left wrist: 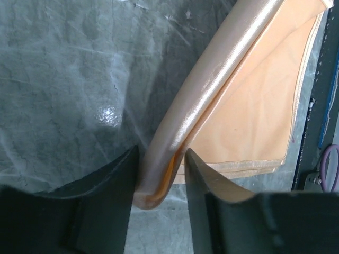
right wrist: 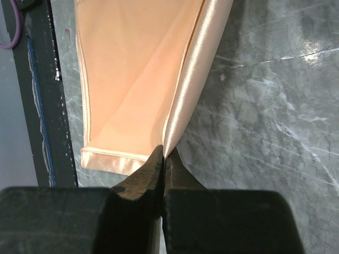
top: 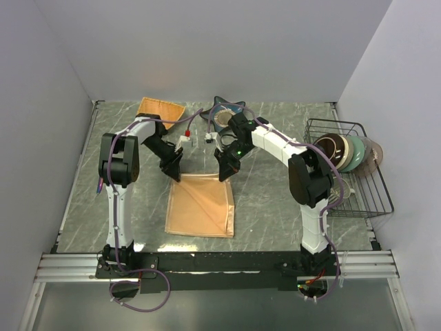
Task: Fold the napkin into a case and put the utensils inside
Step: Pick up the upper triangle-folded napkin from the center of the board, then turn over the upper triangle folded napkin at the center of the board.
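The peach-orange satin napkin [top: 200,207] lies folded on the marble table between the arms. My left gripper [top: 175,172] is at its far left corner. In the left wrist view the napkin [left wrist: 254,106] has a puffy rolled fold running between that gripper's [left wrist: 161,153] fingers. The jaws stand apart, so the fold sits loosely between them. My right gripper [top: 224,171] is at the far right corner. There it [right wrist: 164,151] is shut, pinching the napkin's [right wrist: 132,69] shiny raised edge. I cannot make out the utensils in any view.
An orange fan-shaped dish [top: 160,108] sits at the back left, a dark star-shaped dish [top: 224,114] at the back centre. Two small pale items [top: 186,138] behind the grippers are the arms' own camera mounts. A wire rack [top: 358,186] with plates stands at the right.
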### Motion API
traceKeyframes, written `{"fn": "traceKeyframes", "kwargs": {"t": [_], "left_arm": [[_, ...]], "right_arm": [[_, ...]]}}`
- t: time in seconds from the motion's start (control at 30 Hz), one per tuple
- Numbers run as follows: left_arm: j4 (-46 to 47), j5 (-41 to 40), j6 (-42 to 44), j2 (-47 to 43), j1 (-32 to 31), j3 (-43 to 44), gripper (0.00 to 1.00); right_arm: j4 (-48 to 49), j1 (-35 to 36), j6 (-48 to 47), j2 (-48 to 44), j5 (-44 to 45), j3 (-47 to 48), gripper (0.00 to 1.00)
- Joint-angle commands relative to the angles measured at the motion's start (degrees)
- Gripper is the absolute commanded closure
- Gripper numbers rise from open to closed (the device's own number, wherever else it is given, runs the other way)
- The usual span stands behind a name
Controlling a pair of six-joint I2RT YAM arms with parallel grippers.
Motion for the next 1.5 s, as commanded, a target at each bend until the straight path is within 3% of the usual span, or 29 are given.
{"fn": "traceKeyframes", "kwargs": {"t": [0.0, 0.17, 0.2, 0.27, 0.37, 0.53, 0.67, 0.8, 0.83, 0.93, 1.0, 1.17, 1.27, 1.47], "left_arm": [[0.7, -3.2, 3.1, -0.7, 0.4, -0.7, 0.60], [0.8, -3.4, 3.0, -0.8, 0.5, -0.9, 0.74], [0.8, -3.4, 2.5, -0.8, 0.5, -0.9, 0.86], [0.7, -2.8, 2.0, -1.7, 0.5, -0.8, 0.99], [0.8, -1.3, -0.7, -4.1, 0.5, 0.1, 0.99], [3.7, -1.1, -12.2, -10.4, 0.5, 4.3, 0.99], [13.9, -2.6, -23.9, -18.8, 0.5, 1.8, 0.99], [36.0, -10.2, -35.9, -30.5, 0.0, -8.4, 0.99], [44.6, -11.9, -37.4, -34.5, -0.3, -10.0, 0.99], [55.0, -20.2, -38.5, -39.3, -2.1, -13.2, 0.99], [58.7, -22.7, -37.2, -41.1, -3.3, -14.7, 0.99], [60.3, -26.8, -29.7, -46.8, -6.1, -22.2, 0.99], [64.4, -30.0, -25.9, -51.6, -9.2, -37.2, 0.99], [66.8, -33.5, -21.6, -59.2, -17.0, -57.1, 0.99]], "right_arm": [[-1.0, 0.0, -1.0, -3.9, -0.2, 1.2, 1.00], [-1.0, -0.1, -0.7, -4.6, 0.2, 1.0, 1.00], [-1.0, -0.1, -0.7, -4.8, 0.3, 0.7, 1.00], [-0.5, -0.4, -0.4, -5.6, 0.5, 0.3, 1.00], [0.2, -0.8, 0.1, -7.1, 2.0, -0.3, 1.00], [1.4, -3.7, 1.9, -10.3, 6.2, 0.1, 1.00], [7.6, -7.3, 3.5, -15.8, 13.8, -1.2, 1.00], [16.4, -9.8, 3.8, -21.1, 19.8, -3.8, 1.00], [19.0, -10.4, 3.3, -23.2, 21.2, -4.5, 1.00], [32.2, -11.2, 1.1, -27.1, 25.1, -8.4, 1.00], [41.1, -11.7, -0.6, -28.4, 26.3, -11.1, 1.00], [51.2, -11.3, -8.4, -32.1, 24.6, -19.4, 1.00], [57.8, -9.3, -14.4, -34.9, 25.1, -31.4, 1.00], [64.2, -2.2, -27.6, -41.9, 24.4, -54.9, 1.00]]}}
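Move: The left hand's open fingers straddle the napkin's far left corner; the napkin's middle lies about 8 cm back, 8 cm right and 2 cm below. The right hand already grips the far right corner, raised, with the napkin's middle about 5 cm back, 7 cm left and 7 cm below it. From the left hand, the star dish is some 29 cm ahead and 17 cm right, the orange basket 29 cm ahead and 9 cm left. The left fingers shut on the napkin's far left corner while the right keeps its pinch on the other. Both hands then sweep it up 20 to 25 cm and some 10 cm forward, the right also drifting right, fingertips swinging forward about 60 degrees; then they drop quickly by about 13 cm, drawing back towards the bases. ##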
